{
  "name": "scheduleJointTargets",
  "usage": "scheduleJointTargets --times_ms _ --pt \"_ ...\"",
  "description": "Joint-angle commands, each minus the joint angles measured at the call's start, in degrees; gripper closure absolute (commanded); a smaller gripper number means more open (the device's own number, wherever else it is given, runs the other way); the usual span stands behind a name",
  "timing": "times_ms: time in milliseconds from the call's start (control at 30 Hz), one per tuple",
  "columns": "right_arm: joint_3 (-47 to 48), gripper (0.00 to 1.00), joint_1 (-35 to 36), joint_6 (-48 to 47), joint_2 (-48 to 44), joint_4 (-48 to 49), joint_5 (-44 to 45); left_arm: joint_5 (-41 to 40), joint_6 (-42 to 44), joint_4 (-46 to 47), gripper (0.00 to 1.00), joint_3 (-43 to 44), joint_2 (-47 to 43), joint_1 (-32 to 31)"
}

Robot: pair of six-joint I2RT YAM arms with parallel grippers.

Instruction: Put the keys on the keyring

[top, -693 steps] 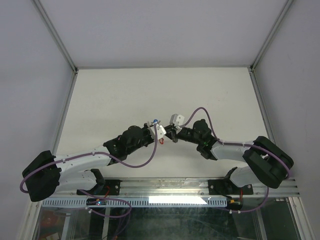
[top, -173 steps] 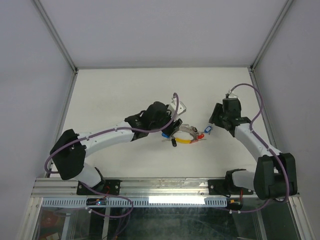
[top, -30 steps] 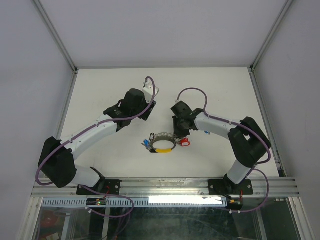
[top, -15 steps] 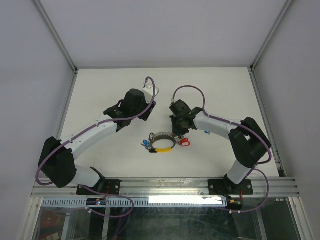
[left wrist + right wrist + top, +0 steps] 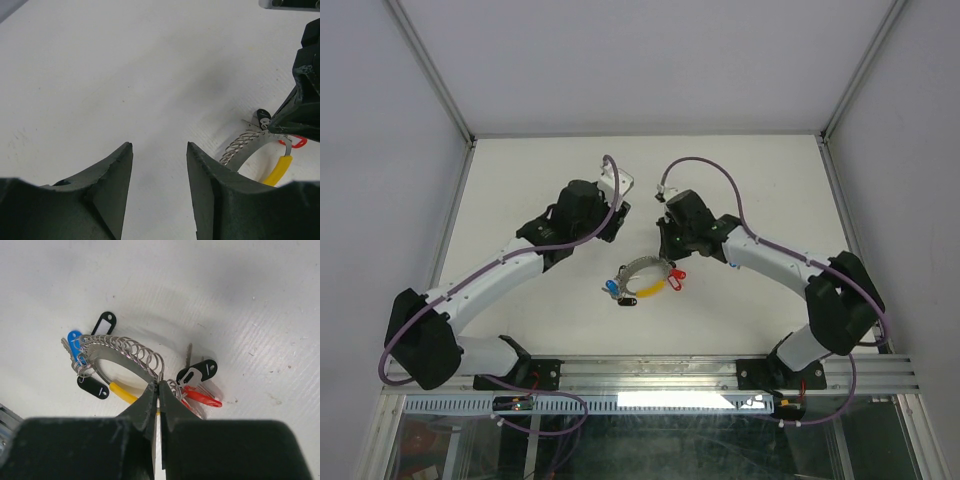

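Observation:
The keyring [image 5: 120, 352] is a silvery band with wire coils, and my right gripper [image 5: 159, 385] is shut on its coiled edge. On it hang the keys: a blue tag [image 5: 75, 342], black tags [image 5: 197, 371] and a red tag [image 5: 202, 397], with a yellow sleeve on the band [image 5: 122, 392] beside my fingers. From above, the keyring [image 5: 643, 268] sits mid-table under the right gripper [image 5: 667, 262]. My left gripper [image 5: 613, 228] hovers a little up and left of it, open and empty. In the left wrist view the left gripper [image 5: 159, 147] frames bare table, with the keyring [image 5: 240, 147] off to the right.
The white table [image 5: 520, 200] is bounded by grey walls on three sides and a metal rail [image 5: 650, 375] at the near edge. Purple cables loop above both wrists.
My right gripper has shut on the keyring's coils and drawn it slightly up and back, so the tags have swung. The left arm has shifted a little and stays open.

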Motion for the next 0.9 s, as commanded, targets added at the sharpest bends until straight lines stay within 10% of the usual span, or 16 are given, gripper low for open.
scheduleJointTargets --times_ms 0,367,867 --pt "-2.7 1.00 0.3 -4.6 -7.5 9.8 -1.4 1.3 0.3 5.7 0.54 -1.1 -5.1 0.3" --pt "-10.5 1.00 0.3 -16.2 -22.0 19.3 -2.2 7.7 -0.7 23.7 0.35 -14.1 -21.7 0.5" --pt "-24.2 1.00 0.3 -32.9 -35.4 28.5 -17.1 29.8 -13.6 43.8 0.10 -24.3 -20.3 0.3"
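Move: My right fingers already hold one end of the keyring, whose middle lies about 4 cm left of them, 3 cm back and 4 cm below. The red tag is about 3 cm right, 1 cm back and 5 cm below; the loose blue-tagged key lies on the table some 16 cm right, 3 cm ahead and 8 cm below. From my empty left hand, the keyring is about 6 cm right, 6 cm back and 12 cm below. I keep my right fingers shut on the keyring and lift it about 10 cm, mostly straight up, then draw back some 3 cm while the fingertips tilt up and turn counter-clockwise. My left hand rises as well, backing off, then swings right and dips slightly, about 7 cm back in all, rolling left side down some 30 degrees and opening wide towards the raised keyring. ##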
